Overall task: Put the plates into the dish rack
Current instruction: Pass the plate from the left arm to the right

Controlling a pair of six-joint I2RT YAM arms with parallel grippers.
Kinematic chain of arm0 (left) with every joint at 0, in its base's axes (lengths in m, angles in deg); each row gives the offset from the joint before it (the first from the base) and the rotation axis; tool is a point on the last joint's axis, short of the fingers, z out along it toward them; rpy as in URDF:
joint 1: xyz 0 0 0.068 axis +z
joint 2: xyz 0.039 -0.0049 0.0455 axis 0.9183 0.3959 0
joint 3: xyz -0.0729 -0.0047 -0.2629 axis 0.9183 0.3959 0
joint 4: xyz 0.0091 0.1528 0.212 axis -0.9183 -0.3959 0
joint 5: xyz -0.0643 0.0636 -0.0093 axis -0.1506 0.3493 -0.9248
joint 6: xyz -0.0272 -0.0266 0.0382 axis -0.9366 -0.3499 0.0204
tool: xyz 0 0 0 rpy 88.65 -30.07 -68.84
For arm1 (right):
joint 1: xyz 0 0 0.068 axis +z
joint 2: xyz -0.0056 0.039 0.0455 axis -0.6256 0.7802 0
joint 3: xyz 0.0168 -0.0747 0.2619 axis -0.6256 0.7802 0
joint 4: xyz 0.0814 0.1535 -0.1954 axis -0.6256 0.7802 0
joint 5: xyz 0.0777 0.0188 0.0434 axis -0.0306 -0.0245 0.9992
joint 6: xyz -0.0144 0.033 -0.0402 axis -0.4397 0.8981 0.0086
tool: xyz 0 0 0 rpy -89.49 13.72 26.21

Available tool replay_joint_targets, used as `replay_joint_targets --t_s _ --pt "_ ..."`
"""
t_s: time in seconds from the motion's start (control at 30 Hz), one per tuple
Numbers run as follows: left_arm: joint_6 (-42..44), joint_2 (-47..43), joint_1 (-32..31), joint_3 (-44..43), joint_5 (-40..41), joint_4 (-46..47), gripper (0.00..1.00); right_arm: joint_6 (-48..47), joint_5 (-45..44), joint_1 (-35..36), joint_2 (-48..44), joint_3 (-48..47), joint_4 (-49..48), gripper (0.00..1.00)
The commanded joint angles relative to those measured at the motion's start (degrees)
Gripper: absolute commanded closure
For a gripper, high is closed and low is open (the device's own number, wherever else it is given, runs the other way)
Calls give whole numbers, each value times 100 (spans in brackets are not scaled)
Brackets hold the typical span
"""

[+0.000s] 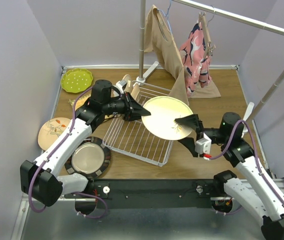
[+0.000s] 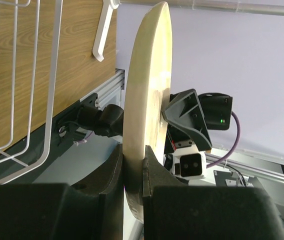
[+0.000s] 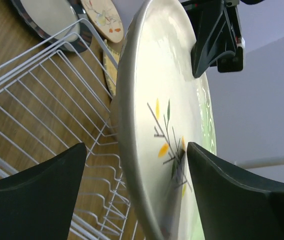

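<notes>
A pale-green floral plate (image 1: 164,117) hangs tilted over the right part of the white wire dish rack (image 1: 132,135). My left gripper (image 1: 143,113) is shut on its left rim; in the left wrist view the plate (image 2: 147,90) stands edge-on between the pinching jaws (image 2: 133,172). My right gripper (image 1: 186,121) is open and straddles the opposite rim. In the right wrist view the plate (image 3: 172,85) sits between wide-apart fingers (image 3: 57,175), one pad close to its painted face. On the table lie a lime green dotted plate (image 1: 76,80), a tan floral plate (image 1: 52,131) and a dark-rimmed silvery plate (image 1: 88,157).
A white clothes-rail stand (image 1: 142,40) rises just behind the rack, with a tan garment (image 1: 169,55) and a pink patterned one (image 1: 196,52) hanging from it. A yellowish mat (image 1: 82,102) peeks out beside my left arm. Walls close in the table on three sides.
</notes>
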Motion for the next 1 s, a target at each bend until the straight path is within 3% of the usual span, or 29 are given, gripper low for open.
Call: replay_joint_targets --t_s 0.0,0.3,0.83,0.97 --pt "-401 -377 -17 16 -323 640 100 528 -1320 773 187 -17 -874 14" --pt "-568 -474 -9 200 -297 912 100 467 -1778 1311 134 115 -1034 28" --pt "-630 -606 273 377 -323 1036 100 581 -2385 1408 -253 62 -506 76" --pt "-612 -588 273 341 -341 1035 100 581 -2394 1434 -25 -61 -594 72"
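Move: The left hand grips the plate by its left rim; the plate's middle is about 9 cm to its right, 1 cm ahead and 3 cm lower. From the right hand, its open fingers already astride the opposite rim, that middle is about 6 cm left, 3 cm forward and 3 cm up. The rack's middle lies about 5 cm ahead of and 22 cm below the left hand; the racked plates stand some 14 cm ahead, 8 cm left and 16 cm below it. The right fingers close from wide open to a pinch on the plate near its right rim, one finger on each face, while that hand rises nearly 3 cm, eases 2 cm left and turns about 10 degrees clockwise. The left hand keeps its grip and gives way a little over 1 cm to the left and slightly down, its forward side rolling down about 10 degrees. ##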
